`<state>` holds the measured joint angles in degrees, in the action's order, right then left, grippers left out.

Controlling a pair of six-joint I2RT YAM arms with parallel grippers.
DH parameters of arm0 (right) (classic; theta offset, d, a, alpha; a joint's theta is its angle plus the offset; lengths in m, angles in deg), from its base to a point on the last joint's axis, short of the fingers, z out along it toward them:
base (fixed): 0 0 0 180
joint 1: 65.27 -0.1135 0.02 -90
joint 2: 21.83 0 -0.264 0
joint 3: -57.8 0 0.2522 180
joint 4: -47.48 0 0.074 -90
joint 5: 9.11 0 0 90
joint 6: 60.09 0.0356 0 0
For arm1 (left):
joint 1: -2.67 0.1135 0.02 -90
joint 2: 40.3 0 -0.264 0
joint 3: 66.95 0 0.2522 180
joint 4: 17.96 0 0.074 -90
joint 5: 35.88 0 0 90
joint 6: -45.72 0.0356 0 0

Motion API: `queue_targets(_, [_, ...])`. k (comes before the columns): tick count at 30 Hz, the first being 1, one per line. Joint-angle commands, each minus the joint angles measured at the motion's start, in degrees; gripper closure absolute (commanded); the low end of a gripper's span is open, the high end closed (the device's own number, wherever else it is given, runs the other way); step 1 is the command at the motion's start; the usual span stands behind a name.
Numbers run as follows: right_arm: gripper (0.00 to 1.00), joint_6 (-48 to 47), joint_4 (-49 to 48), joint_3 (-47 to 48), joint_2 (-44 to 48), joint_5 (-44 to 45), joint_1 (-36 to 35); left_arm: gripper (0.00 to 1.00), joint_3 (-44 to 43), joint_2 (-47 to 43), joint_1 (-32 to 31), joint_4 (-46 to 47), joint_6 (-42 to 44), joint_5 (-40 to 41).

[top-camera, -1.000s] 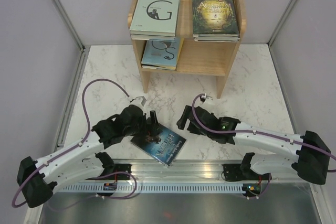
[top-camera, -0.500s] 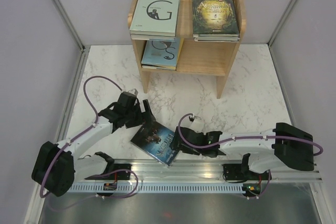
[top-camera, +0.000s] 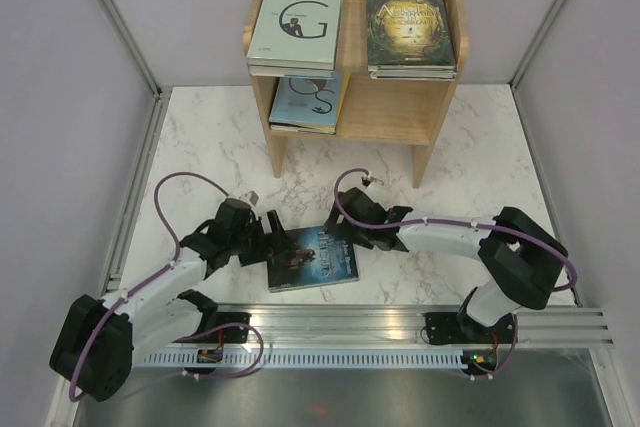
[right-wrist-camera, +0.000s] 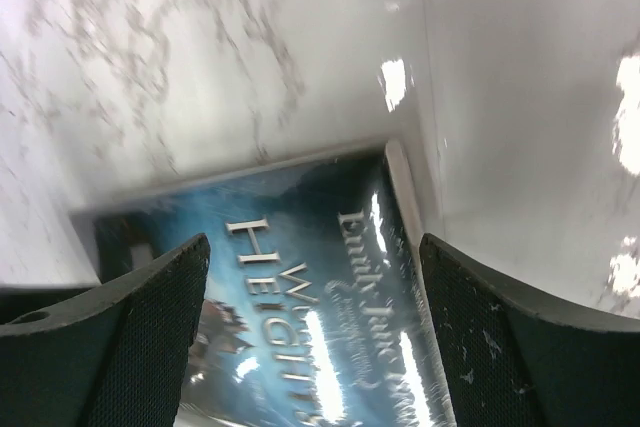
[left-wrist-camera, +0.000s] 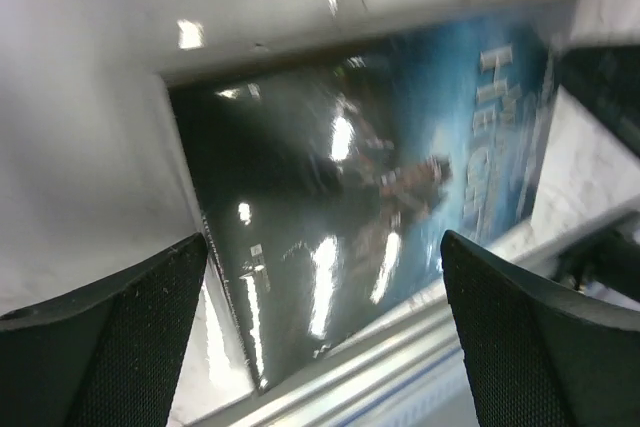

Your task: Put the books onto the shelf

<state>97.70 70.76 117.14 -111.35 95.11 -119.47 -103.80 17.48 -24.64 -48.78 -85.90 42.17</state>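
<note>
One book (top-camera: 312, 257) with a dark blue glossy cover lies flat on the marble table, near the front. My left gripper (top-camera: 268, 245) is open at its left edge, and in the left wrist view the book (left-wrist-camera: 370, 197) lies beyond the spread fingers (left-wrist-camera: 130, 337). My right gripper (top-camera: 362, 227) is open at the book's upper right corner; the right wrist view shows the cover (right-wrist-camera: 300, 277) between its fingers (right-wrist-camera: 500, 347). The wooden shelf (top-camera: 400, 112) stands at the back. On its top lie a pale green "G" book (top-camera: 296, 25) and a dark green-gold one (top-camera: 410, 27). A blue book (top-camera: 308, 99) is on the lower tier.
A metal rail (top-camera: 400, 322) runs along the table's front edge just below the book. Grey walls close the left, right and back. The shelf's legs (top-camera: 422, 162) stand on the table behind the right gripper.
The book has turned from a diagonal to nearly square with the table edge. The right gripper came down to the book's right corner. The left gripper shifted to its left edge.
</note>
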Motion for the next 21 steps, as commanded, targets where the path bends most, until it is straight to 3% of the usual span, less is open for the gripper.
queue_targets(1, [0.12, -7.39, -4.86, 7.13, 0.57, 3.26, 1.89, 0.01, 5.23, -5.55, -2.56, 1.15, -9.16, -10.28])
queue_targets(5, [0.11, -11.97, -2.41, 9.96, 4.59, 9.76, 2.25, 0.02, 7.09, -15.75, -9.84, -0.51, -17.85, -9.51])
queue_targets(9, [0.11, -12.68, 9.51, 9.0, 11.45, 16.8, 3.39, 0.02, 4.03, -23.05, -12.51, -8.24, -18.41, -4.68])
queue_targets(14, [0.12, -7.07, 16.67, -1.7, 26.3, 16.73, 5.06, 0.0, -2.39, -17.65, -12.42, -11.95, -12.08, 4.11])
queue_targets(18, [0.12, -2.93, 8.7, -15.56, 34.04, 4.97, 4.98, 0.0, -9.14, -5.69, -12.24, -11.15, -6.55, 11.48])
queue_targets(21, [0.13, -0.47, -7.28, -25.41, 37.39, -5.14, 4.89, 0.0, -11.18, 0.39, -10.92, -9.66, -4.34, 13.34])
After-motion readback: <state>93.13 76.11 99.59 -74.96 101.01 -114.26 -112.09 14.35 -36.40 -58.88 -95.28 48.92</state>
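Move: Wuthering Heights lies crosswise on the table between the two open grippers. Its middle is about 7 cm to the right of the left hand, 4 cm nearer the base and 3 cm lower. The shelf's left front foot stands straight ahead of that hand, some 14 cm out. From the right hand, the book's middle is about 5 cm to the left, 8 cm back and 3 cm below; the shelf's right front foot is some 9 cm ahead and 16 cm to the right. Back and a little right goes the left hand, about 7 cm, while the right goes forward some 6 cm, wide-open fingers on opposite ends of the book turning it counter-clockwise. The right hand is soon rising, its fingers tipping forward-up, then swings right and back, sinking, clear of the book. The left lifts and returns forward above the book's left edge. ##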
